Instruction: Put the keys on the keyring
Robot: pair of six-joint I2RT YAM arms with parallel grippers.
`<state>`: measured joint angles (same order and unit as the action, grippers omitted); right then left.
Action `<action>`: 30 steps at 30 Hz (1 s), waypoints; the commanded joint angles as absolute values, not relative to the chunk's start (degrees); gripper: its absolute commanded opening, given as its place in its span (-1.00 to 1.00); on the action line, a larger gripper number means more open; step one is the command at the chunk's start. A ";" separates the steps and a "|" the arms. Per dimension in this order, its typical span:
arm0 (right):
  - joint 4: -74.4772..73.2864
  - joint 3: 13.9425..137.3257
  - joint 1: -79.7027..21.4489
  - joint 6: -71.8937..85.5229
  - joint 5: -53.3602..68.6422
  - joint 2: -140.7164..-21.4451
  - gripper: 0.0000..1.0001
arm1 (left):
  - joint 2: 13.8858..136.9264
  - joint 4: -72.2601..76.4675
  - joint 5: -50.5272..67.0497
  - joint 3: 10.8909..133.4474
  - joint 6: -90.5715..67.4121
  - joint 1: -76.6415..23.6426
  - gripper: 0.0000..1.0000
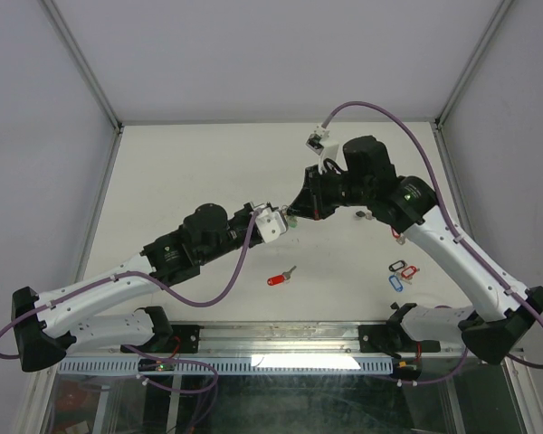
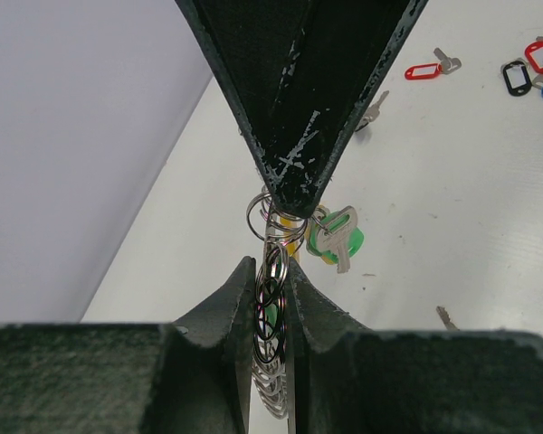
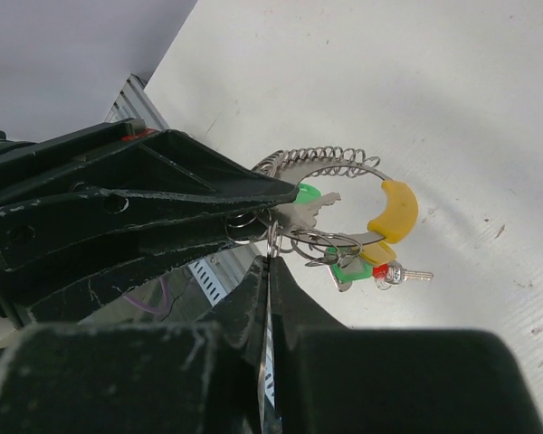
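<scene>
The keyring [image 3: 330,160], a silvery coiled wire loop with a yellow sleeve [image 3: 394,210], hangs in the air between both arms. My left gripper [image 2: 271,264] is shut on its coiled part [image 2: 271,307]. My right gripper [image 3: 271,264] comes in from the opposite side, shut on a thin wire ring [image 3: 271,237] at the loop. Green-tagged keys [image 3: 348,268] and a red-tagged one [image 3: 381,269] hang from the loop. In the top view the two grippers [image 1: 273,220] [image 1: 295,212] meet tip to tip above the table's middle.
A red-tagged key [image 1: 280,278] lies loose on the white table in front of the grippers. Black, red and blue tags [image 1: 402,272] lie in a cluster at the right, near the right arm's base. Metal frame posts stand at the table's back corners.
</scene>
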<state>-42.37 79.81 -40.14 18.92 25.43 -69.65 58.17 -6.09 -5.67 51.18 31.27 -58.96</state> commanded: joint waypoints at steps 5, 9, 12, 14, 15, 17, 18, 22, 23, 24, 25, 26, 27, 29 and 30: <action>-48.35 84.93 -40.08 17.78 31.73 -71.20 -1.00 | 57.66 -6.98 -12.30 52.56 34.43 -58.45 -1.00; -49.57 85.37 -40.08 17.70 32.80 -72.38 -1.00 | 57.74 -6.97 -13.16 52.22 35.16 -58.58 -1.00; -50.68 85.72 -40.08 17.27 33.73 -73.19 -1.00 | 57.76 -6.98 -13.94 51.99 35.50 -58.70 -1.00; -51.37 85.74 -40.11 16.90 34.29 -73.59 -1.00 | 57.79 -6.88 -14.24 51.89 35.65 -58.73 -1.00; -51.73 85.73 -40.10 16.55 34.64 -73.81 -1.00 | 57.83 -6.90 -14.35 51.86 35.64 -58.71 -1.00; -52.10 85.66 -40.08 16.32 34.81 -73.96 -1.00 | 57.88 -6.78 -14.33 51.70 35.67 -58.71 -1.00; -52.19 85.52 -40.08 16.19 34.85 -73.94 -1.00 | 57.92 -6.79 -14.32 51.70 35.61 -58.71 -1.00; -48.93 84.41 -40.06 16.85 35.01 -72.30 -1.00 | 58.04 -6.82 -13.75 51.76 35.14 -58.71 -1.00; -47.04 83.34 -40.12 17.33 34.55 -71.42 -0.98 | 58.17 -6.85 -13.53 51.75 34.96 -58.71 -1.00; -44.56 82.65 -40.13 17.53 33.97 -70.49 -0.88 | 58.26 -6.78 -13.31 51.74 34.78 -58.71 -1.00; -42.67 81.87 -40.13 17.62 33.17 -69.53 -0.79 | 58.35 -6.81 -13.01 51.76 34.58 -58.75 -1.00; -40.79 81.11 -40.15 17.73 32.39 -68.37 -0.68 | 58.36 -6.78 -12.82 51.76 34.36 -58.72 -1.00; -38.72 80.11 -40.09 17.77 31.45 -67.13 -0.56 | 58.29 -6.81 -12.57 51.71 34.10 -58.71 -1.00; -34.19 77.91 -40.09 18.00 29.81 -64.31 -0.36 | 58.27 -6.83 -12.10 51.60 33.52 -58.71 -1.00; -31.63 76.46 -40.10 18.09 28.69 -62.76 -0.28 | 58.27 -6.84 -11.85 51.71 33.23 -58.71 -1.00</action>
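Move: The keyring's coiled wire is pinched between the two hands, its upper coil right at both fingertips, about 0 cm away each way. The green-tagged key hangs from it some 2 cm back, 2 cm right and 4 cm below the left hand. The loose red-tagged key lies on the table about 5 cm back from the right hand, 1 cm to its left and 26 cm below. Both hands sink about 1.5 cm, then the right opens and backs off the coil; the left keeps hold. ##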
